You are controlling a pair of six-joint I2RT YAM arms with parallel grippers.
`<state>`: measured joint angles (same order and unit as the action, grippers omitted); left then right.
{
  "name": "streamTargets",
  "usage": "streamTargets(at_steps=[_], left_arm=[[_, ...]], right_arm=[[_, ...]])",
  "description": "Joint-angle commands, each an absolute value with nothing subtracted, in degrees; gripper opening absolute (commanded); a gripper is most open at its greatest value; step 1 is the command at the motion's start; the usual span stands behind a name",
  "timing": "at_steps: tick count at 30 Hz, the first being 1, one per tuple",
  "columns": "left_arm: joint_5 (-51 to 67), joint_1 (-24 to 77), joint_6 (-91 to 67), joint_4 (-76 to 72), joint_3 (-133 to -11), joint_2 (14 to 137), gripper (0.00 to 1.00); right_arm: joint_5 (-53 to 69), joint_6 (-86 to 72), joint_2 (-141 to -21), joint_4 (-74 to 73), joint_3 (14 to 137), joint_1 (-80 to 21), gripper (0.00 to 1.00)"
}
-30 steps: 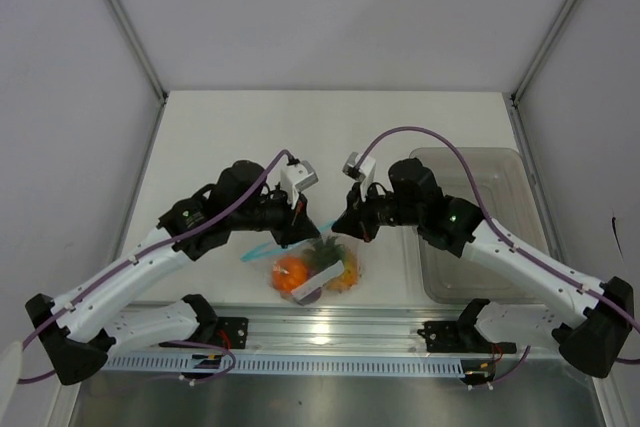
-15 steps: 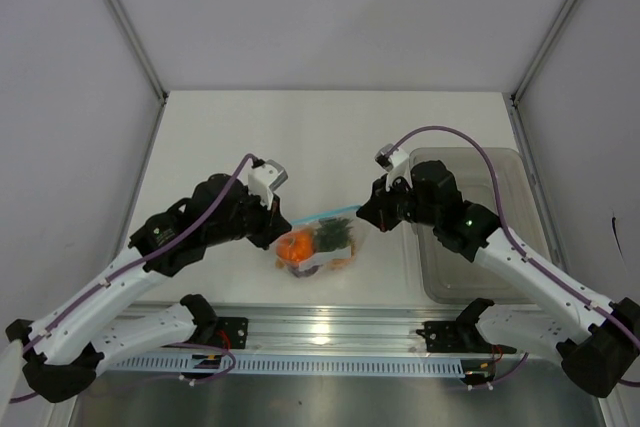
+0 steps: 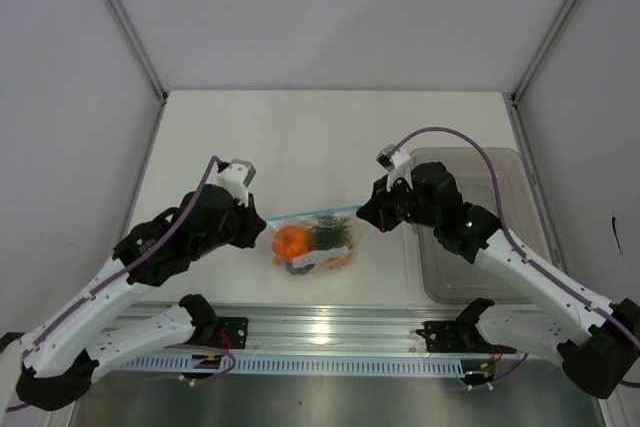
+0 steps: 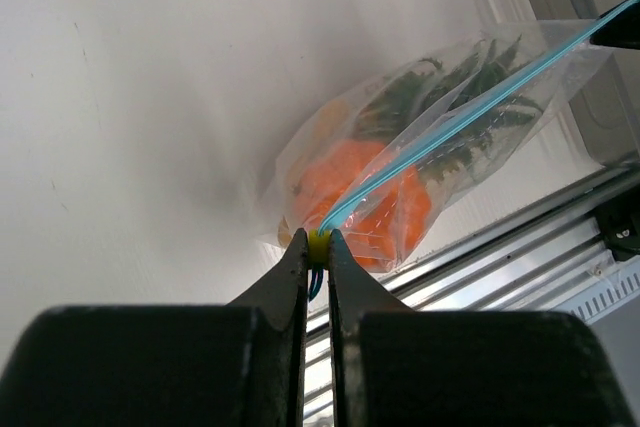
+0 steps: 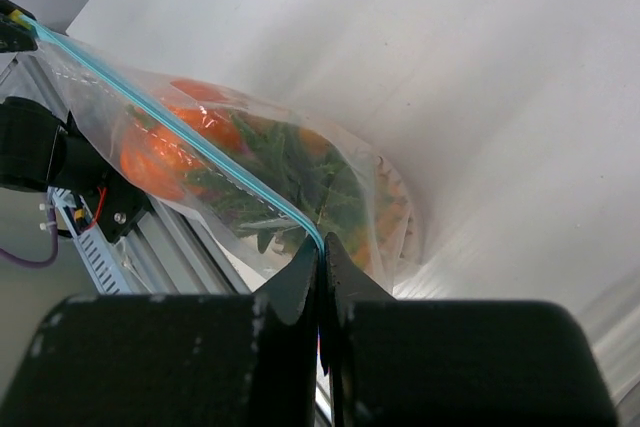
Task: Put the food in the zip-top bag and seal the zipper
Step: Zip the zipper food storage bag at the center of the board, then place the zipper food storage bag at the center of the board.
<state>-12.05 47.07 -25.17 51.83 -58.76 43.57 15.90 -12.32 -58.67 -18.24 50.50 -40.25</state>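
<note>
The clear zip-top bag (image 3: 313,239) hangs stretched between my two grippers just above the table, with the food (image 3: 291,241) inside: orange pieces and the green pineapple crown (image 3: 330,231). The teal zipper (image 3: 312,212) runs taut along its top edge. My left gripper (image 3: 262,220) is shut on the zipper's left end, on a small yellow slider (image 4: 318,245). My right gripper (image 3: 364,211) is shut on the zipper's right end (image 5: 318,239). The bag (image 4: 400,162) and food show in both wrist views (image 5: 240,162).
A grey translucent bin (image 3: 478,237) stands at the right, under my right arm. The aluminium rail (image 3: 330,327) runs along the table's near edge, close below the bag.
My left gripper has moved left along the zipper, from near the bag's middle to its left end. The bag is now pulled flat and the zipper taut. The right gripper has moved right, then held still.
</note>
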Motion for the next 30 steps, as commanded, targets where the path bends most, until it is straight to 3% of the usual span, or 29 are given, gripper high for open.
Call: streamTargets(at_steps=[1,3,8,9,11,12,23,30], left_arm=[[-20.6,46.5,-26.3,58.6,-59.1,41.8,0.01],[-17.1,46.5,-24.7,57.0,-58.9,41.3,0.01],[-12.1,46.5,-21.1,51.5,-58.4,39.5,0.34],[-11.7,46.5,-20.8,51.1,-58.4,39.3,0.56],[-12.3,46.5,-20.7,50.5,-58.7,39.7,0.78],[-13.0,46.5,-20.5,50.4,-59.5,39.9,0.99],[-24.8,46.5,-22.0,51.0,-65.0,37.7,0.99],[-19.3,46.5,-20.5,46.0,-61.8,32.1,1.00]], right_arm=[[10.8,-12.0,-57.7,-20.0,50.7,-38.9,0.00],[12.6,-12.1,-58.0,-19.3,50.7,-39.2,0.00],[11.3,-12.1,-60.0,-19.8,52.6,-43.1,0.00],[11.4,-12.4,-60.4,-19.5,52.9,-43.5,0.00],[11.5,-12.8,-61.6,-19.3,53.8,-44.4,0.00],[11.4,-13.0,-61.9,-19.2,54.1,-44.6,0.00],[9.7,-15.2,-63.8,-18.5,54.8,-45.2,0.00],[5.9,-15.8,-67.4,-20.3,59.8,-44.9,0.00]])
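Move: The bag's yellow slider end is already pinched in the left fingers, and the other end of the blue zipper in the right fingers, about 22 cm to the left hand's right and roughly 1 cm farther out; the slider thus lies some 22 cm to the right hand's left. Inside the hanging bag, the tomato sits about 6 cm to the left hand's right, 3 cm back and 8 cm below; the pineapple crown is some 15 cm to that hand's right, 2 cm back and 8 cm below. The bag's slider end is let go as the left fingers spread wide; that hand then lifts away, about 7 cm up and 4 cm to the left, its fingers tilting up some 15 degrees. The zipper's other end stays pinched in the right hand, which eases about 2 cm left and sinks slightly, then edges forward. ##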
